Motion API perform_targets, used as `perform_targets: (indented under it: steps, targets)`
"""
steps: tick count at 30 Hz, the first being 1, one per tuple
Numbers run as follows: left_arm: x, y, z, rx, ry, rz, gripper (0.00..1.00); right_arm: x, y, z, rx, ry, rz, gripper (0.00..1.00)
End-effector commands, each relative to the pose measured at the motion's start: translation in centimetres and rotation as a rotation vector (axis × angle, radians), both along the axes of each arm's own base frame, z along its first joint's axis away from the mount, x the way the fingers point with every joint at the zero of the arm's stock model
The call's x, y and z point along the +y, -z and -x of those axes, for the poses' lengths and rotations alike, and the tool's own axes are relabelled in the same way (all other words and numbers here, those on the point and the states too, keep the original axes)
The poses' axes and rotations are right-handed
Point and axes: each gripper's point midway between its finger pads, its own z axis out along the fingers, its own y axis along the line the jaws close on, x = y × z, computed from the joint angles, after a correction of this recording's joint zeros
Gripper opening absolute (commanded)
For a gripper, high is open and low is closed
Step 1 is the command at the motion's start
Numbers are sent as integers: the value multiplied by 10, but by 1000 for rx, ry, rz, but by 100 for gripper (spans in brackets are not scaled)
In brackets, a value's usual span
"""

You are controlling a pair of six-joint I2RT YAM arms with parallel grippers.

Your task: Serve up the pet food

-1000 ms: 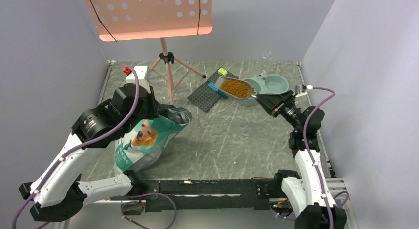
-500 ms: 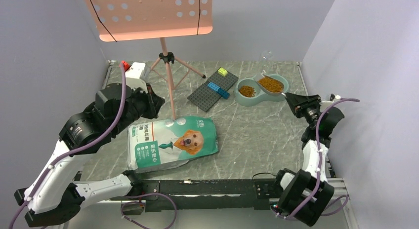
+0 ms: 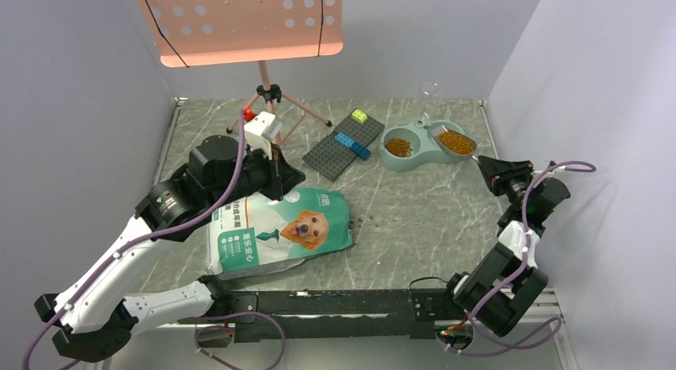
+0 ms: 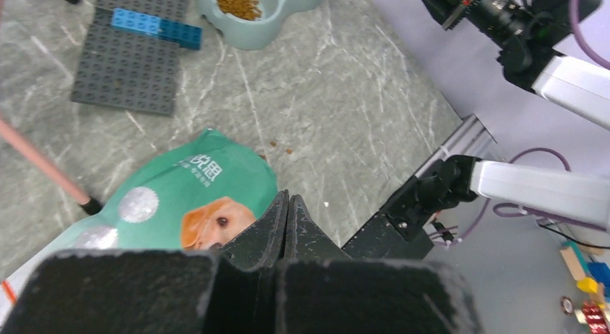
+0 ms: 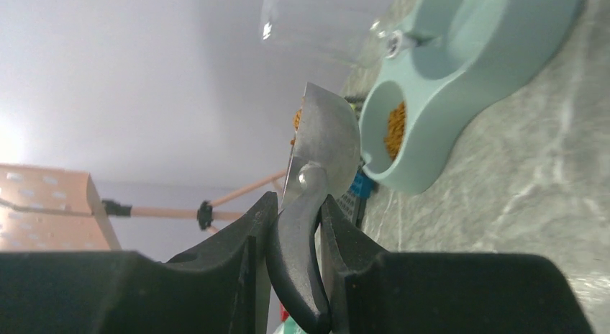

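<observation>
The pet food shows in three places: a heap (image 3: pixel 398 147) in the left cup of the pale blue-grey double bowl (image 3: pixel 420 156), a load (image 3: pixel 455 141) in a metal scoop (image 5: pixel 327 140) over the bowl's right cup, and a few spilled pellets (image 3: pixel 363 222) on the table. My right gripper (image 3: pixel 488 164) is shut on the scoop's grey metal handle (image 5: pixel 302 247). The teal bag (image 3: pixel 279 233) with the golden dog lies flat. My left gripper (image 3: pixel 288 175) hovers over the bag's upper edge, shut on nothing (image 4: pixel 288 199).
A grey baseplate (image 3: pixel 343 147) with a blue brick (image 3: pixel 351 143) and a yellow-green brick (image 3: pixel 359 115) lies left of the bowl. A pink music stand (image 3: pixel 239 23) on a tripod (image 3: pixel 269 92) stands at the back. Walls close in on both sides.
The bag went from upright in my left gripper to lying flat, and that gripper moved right over it. The scoop moved right from the left cup, which now holds pellets.
</observation>
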Motion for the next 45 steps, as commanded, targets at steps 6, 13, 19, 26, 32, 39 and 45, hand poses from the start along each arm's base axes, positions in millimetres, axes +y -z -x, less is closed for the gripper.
perform_targets:
  steps: [6,13,19,26,32,39,45]
  targets:
    - [-8,-20,22,-22,105,119,0,-70,-3,-19,-9,116,141,0]
    - [2,-17,27,-29,94,104,0,-100,5,-46,62,145,206,0]
    - [4,-17,29,-37,95,104,0,-100,23,-66,143,132,246,0]
    - [5,-17,27,-42,90,79,0,-91,38,-89,272,109,369,0]
    - [5,-12,20,-38,82,27,2,-79,48,-103,389,81,473,0]
    - [7,-5,12,-27,60,-38,17,-67,50,-114,566,73,656,0]
    - [6,1,6,-15,43,-66,31,-43,33,-123,640,48,861,0]
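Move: The right hand holds the scoop, loaded with kibble and reaching forward from its fingers. The bowl's empty right compartment lies about 22 cm ahead of this hand, level with it sideways and roughly 19 cm lower. The left compartment, already holding kibble, is some 18 cm ahead and 16 cm to the left; the clear bottle stands about 27 cm ahead and 9 cm left. From the left hand the right compartment is some 35 cm ahead and 48 cm to the right, far below. The right hand keeps its grip on the scoop handle and swings out right and a little down, then drives forward about 13 cm while curving back left and ending some 5 cm lower, tipping down about 30 degrees and rolling its left side down about 40 so the scoop turns on edge over the bowl's right compartment. The left hand, above the bag and holding nothing, draws back a little, then sinks slightly as its shut fingers part about a quarter. ##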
